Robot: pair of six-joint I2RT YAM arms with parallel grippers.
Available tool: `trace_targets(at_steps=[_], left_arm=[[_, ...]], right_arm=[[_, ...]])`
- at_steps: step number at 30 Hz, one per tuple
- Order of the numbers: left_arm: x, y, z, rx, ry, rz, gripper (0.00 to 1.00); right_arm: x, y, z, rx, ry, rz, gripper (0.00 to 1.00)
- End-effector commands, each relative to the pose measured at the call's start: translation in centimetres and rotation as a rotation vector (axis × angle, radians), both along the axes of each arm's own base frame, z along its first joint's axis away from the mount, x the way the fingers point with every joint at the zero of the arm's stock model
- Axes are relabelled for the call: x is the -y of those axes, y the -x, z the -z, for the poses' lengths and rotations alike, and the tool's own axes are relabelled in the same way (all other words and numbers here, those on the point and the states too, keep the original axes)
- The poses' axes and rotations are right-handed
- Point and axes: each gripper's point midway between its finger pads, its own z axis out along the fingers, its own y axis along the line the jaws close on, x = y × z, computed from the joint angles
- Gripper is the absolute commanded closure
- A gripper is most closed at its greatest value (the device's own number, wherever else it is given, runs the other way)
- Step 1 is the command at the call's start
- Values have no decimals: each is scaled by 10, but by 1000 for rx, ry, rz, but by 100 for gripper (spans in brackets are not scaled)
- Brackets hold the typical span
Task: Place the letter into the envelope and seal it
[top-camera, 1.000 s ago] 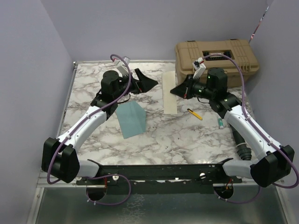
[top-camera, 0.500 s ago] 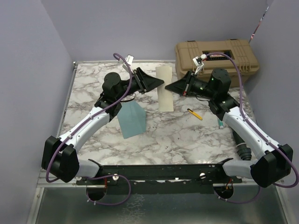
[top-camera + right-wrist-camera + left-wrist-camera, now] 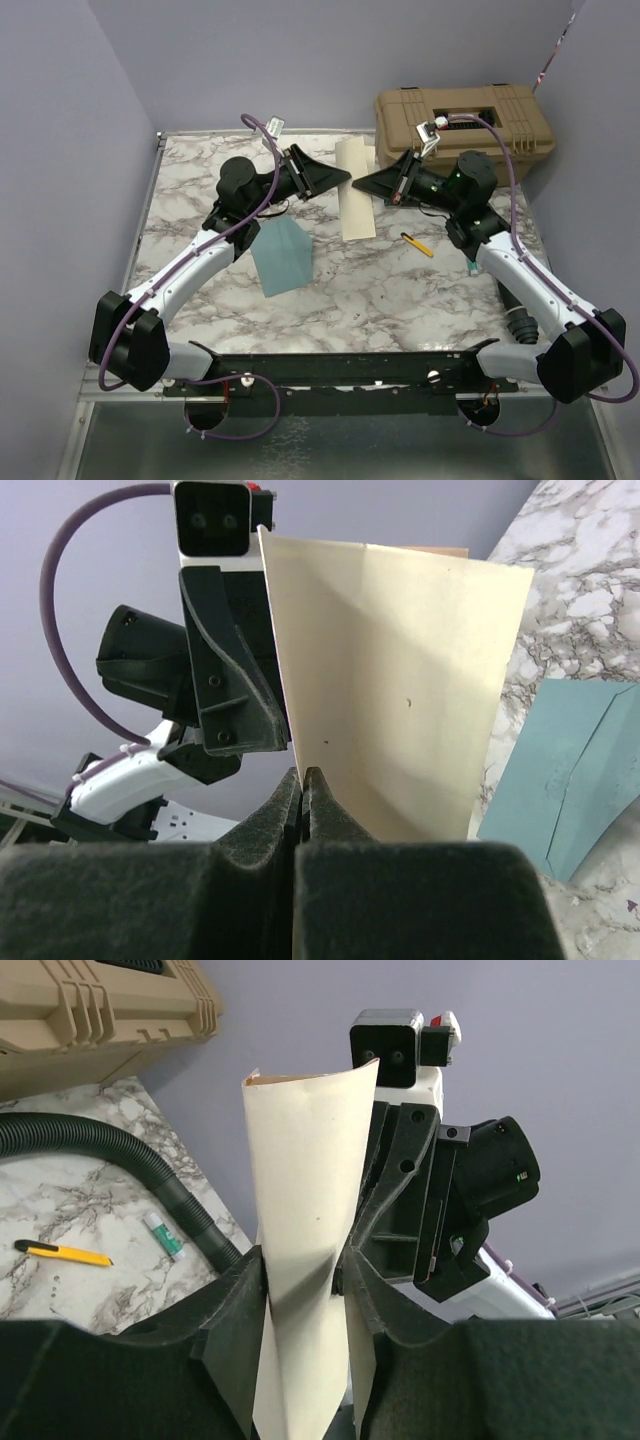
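The letter [image 3: 355,192], cream side showing, hangs upright above the table between both arms. My right gripper [image 3: 361,187] is shut on its right edge; in the right wrist view the sheet [image 3: 400,680] rises from the pinched fingertips [image 3: 303,777]. My left gripper [image 3: 346,176] meets the sheet from the left. In the left wrist view the bowed letter [image 3: 310,1190] runs between the jaws [image 3: 305,1280], and both pads press on it. The teal envelope [image 3: 283,255] lies flat on the marble below the left arm, also seen in the right wrist view [image 3: 575,770].
A tan hard case [image 3: 465,120] stands at the back right. A yellow cutter [image 3: 418,244] and a small green-and-white tube [image 3: 469,264] lie under the right arm. A black ribbed hose [image 3: 120,1150] curves along the right side. Purple walls enclose the table.
My left gripper swung right to the letter and closed its wide-open jaws onto it. My right gripper raised and tilted the sheet slightly.
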Motion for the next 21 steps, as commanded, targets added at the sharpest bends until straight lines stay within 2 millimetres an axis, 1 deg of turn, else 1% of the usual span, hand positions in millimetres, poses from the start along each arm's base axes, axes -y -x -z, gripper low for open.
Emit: trace_targets(at_steps=[1,3,4,5,6,8,13,14,15,17,18,21], left_arm=[[-9,7,-15,22,51,-33,65],[-13,4,-17,5,70,-58,63],[-13,4,-18,-6,80,-63,55],[-13,3,-17,-21,86,-66,44],[-13,2,-16,-42,94,-65,40],[-12,2,-11,-72,99,-61,34],[-9,0,-4,-138,110,-39,32],[-8,0,-1,-151,108,-35,32],[-7,-1,1,-157,104,-34,32],[-6,-4,9,-180,89,-42,29],[-6,-5,12,-188,85,-45,28],[-3,-5,11,-189,82,-33,27]], right_arm=[[11,-8,4,-56,-8,108,99],[13,-10,7,-76,-17,134,99],[14,-10,8,-86,-32,138,99],[14,-9,7,-85,-51,135,99],[13,-6,4,-79,-76,124,99],[11,-1,-2,-65,-117,92,100],[6,5,-7,-63,-163,27,99],[6,6,-6,-67,-170,19,99],[6,8,-9,-48,-185,10,99],[5,10,-10,-47,-201,-3,99],[5,10,-9,-51,-201,-6,99],[2,7,-2,-71,-176,-15,100]])
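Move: The letter hangs folded between the two hands, its middle about 2 cm nearer the base and 4 cm below both, roughly 2 cm right of the left hand and 2 cm left of the right hand. Far beneath, some 42 cm down, the blue envelope lies about 19 cm left and 5 cm ahead of the left hand. On the table, the yellow knife is roughly 25 cm right and 10 cm ahead of that hand. The left hand eases its squeeze on the folded letter, its fingers spreading from under half open to nearly three quarters while it shifts only about 1 cm to the left and rolls some 10 degrees, forward side dipping, still straddling the paper. The right hand, shut throughout, keeps its pinch on the letter's upper edge, dips about 1 cm and comes back up, and tilts its fingertips upward by some 10 degrees. ##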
